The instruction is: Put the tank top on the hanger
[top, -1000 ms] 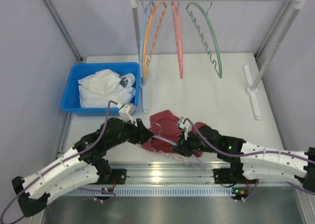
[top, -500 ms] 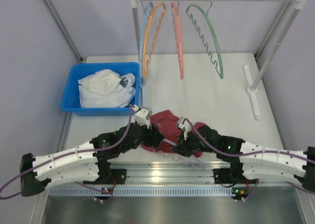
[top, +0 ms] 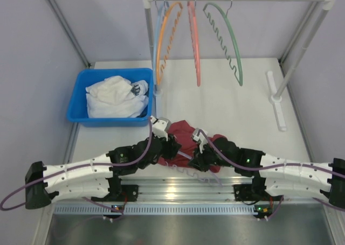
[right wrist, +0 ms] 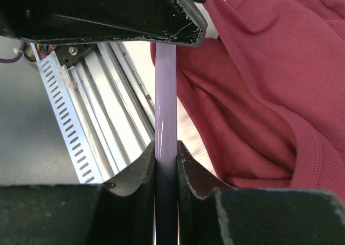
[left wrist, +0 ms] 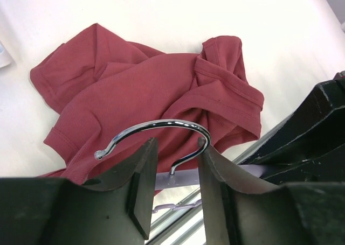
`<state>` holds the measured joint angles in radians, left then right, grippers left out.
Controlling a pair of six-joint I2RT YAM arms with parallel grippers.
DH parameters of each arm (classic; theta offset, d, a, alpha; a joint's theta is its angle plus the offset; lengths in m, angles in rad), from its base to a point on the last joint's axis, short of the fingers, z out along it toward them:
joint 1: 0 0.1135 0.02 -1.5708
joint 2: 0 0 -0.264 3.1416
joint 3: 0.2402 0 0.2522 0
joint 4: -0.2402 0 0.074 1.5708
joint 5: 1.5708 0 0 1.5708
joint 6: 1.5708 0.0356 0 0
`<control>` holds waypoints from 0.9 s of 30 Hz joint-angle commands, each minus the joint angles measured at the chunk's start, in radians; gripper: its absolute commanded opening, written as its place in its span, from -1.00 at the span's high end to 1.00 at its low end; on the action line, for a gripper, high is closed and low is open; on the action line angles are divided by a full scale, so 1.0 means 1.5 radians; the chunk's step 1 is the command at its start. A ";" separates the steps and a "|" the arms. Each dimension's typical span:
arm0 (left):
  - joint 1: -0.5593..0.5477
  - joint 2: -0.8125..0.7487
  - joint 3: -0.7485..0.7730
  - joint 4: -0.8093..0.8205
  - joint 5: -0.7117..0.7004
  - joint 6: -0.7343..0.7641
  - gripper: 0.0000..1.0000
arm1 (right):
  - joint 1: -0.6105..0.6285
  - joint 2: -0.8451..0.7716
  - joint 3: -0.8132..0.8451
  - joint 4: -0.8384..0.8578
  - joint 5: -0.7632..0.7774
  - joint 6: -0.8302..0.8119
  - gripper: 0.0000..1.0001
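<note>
The maroon tank top (top: 181, 135) lies crumpled on the table near its front edge, and it also fills the left wrist view (left wrist: 156, 83) and the right of the right wrist view (right wrist: 259, 94). The lavender hanger (right wrist: 165, 105) lies at its near side, with my right gripper (right wrist: 166, 148) shut on the hanger's arm. In the top view that gripper (top: 197, 161) sits at the garment's near right. My left gripper (left wrist: 175, 148) straddles the neck of the metal hook (left wrist: 161, 125). Its jaws stand apart, the right finger touching the hook's curve. From above, the left gripper (top: 171, 148) is on the garment's left edge.
A blue bin (top: 81, 102) with a white cloth (top: 113, 97) stands at the back left. A rack at the back carries orange (top: 164, 35), salmon (top: 194, 40) and green (top: 226, 40) hangers; its foot (top: 277, 102) lies at the right. An aluminium rail (top: 178, 188) runs along the near edge.
My left arm has swung right from beside the bin to the hanger's hook, and its jaws have narrowed around the hook's neck. The right gripper has kept its hold without moving.
</note>
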<state>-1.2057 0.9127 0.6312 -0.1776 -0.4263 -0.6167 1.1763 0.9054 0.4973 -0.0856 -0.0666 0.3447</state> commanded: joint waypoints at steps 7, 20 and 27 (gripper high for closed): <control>-0.016 0.006 -0.015 0.073 -0.040 0.014 0.63 | 0.011 0.005 0.021 0.050 0.003 0.006 1.00; -0.018 -0.017 -0.024 0.057 -0.054 0.031 1.00 | 0.016 -0.011 0.064 -0.073 0.115 0.067 0.22; -0.018 -0.024 -0.027 0.049 -0.059 0.034 1.00 | 0.016 -0.092 0.100 -0.214 0.239 0.131 -0.07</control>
<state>-1.2312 0.8986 0.6090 -0.1265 -0.4934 -0.5468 1.1828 0.8257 0.5774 -0.3008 0.1574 0.4778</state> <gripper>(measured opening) 0.215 0.527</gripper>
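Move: The purple hanger's neck sits right between the left hand's half-open fingers, and from the right hand, which holds the hanger's shoulder, it is about 6 cm ahead, 9 cm left and 4 cm higher. The heaped tank top's middle lies some 3 cm ahead of the left hand, 7 cm to its right and 14 cm below; from the right hand, about 9 cm ahead, 2 cm left and 10 cm down. The hanger changes hands: the left fingers close on its neck just below the hook while that hand stays almost in place. Only after this pinch has settled does the right hand open to about half and ease off the shoulder, going right and forward by roughly 4 cm and rising slightly, its wrist turning some 15 degrees clockwise. ##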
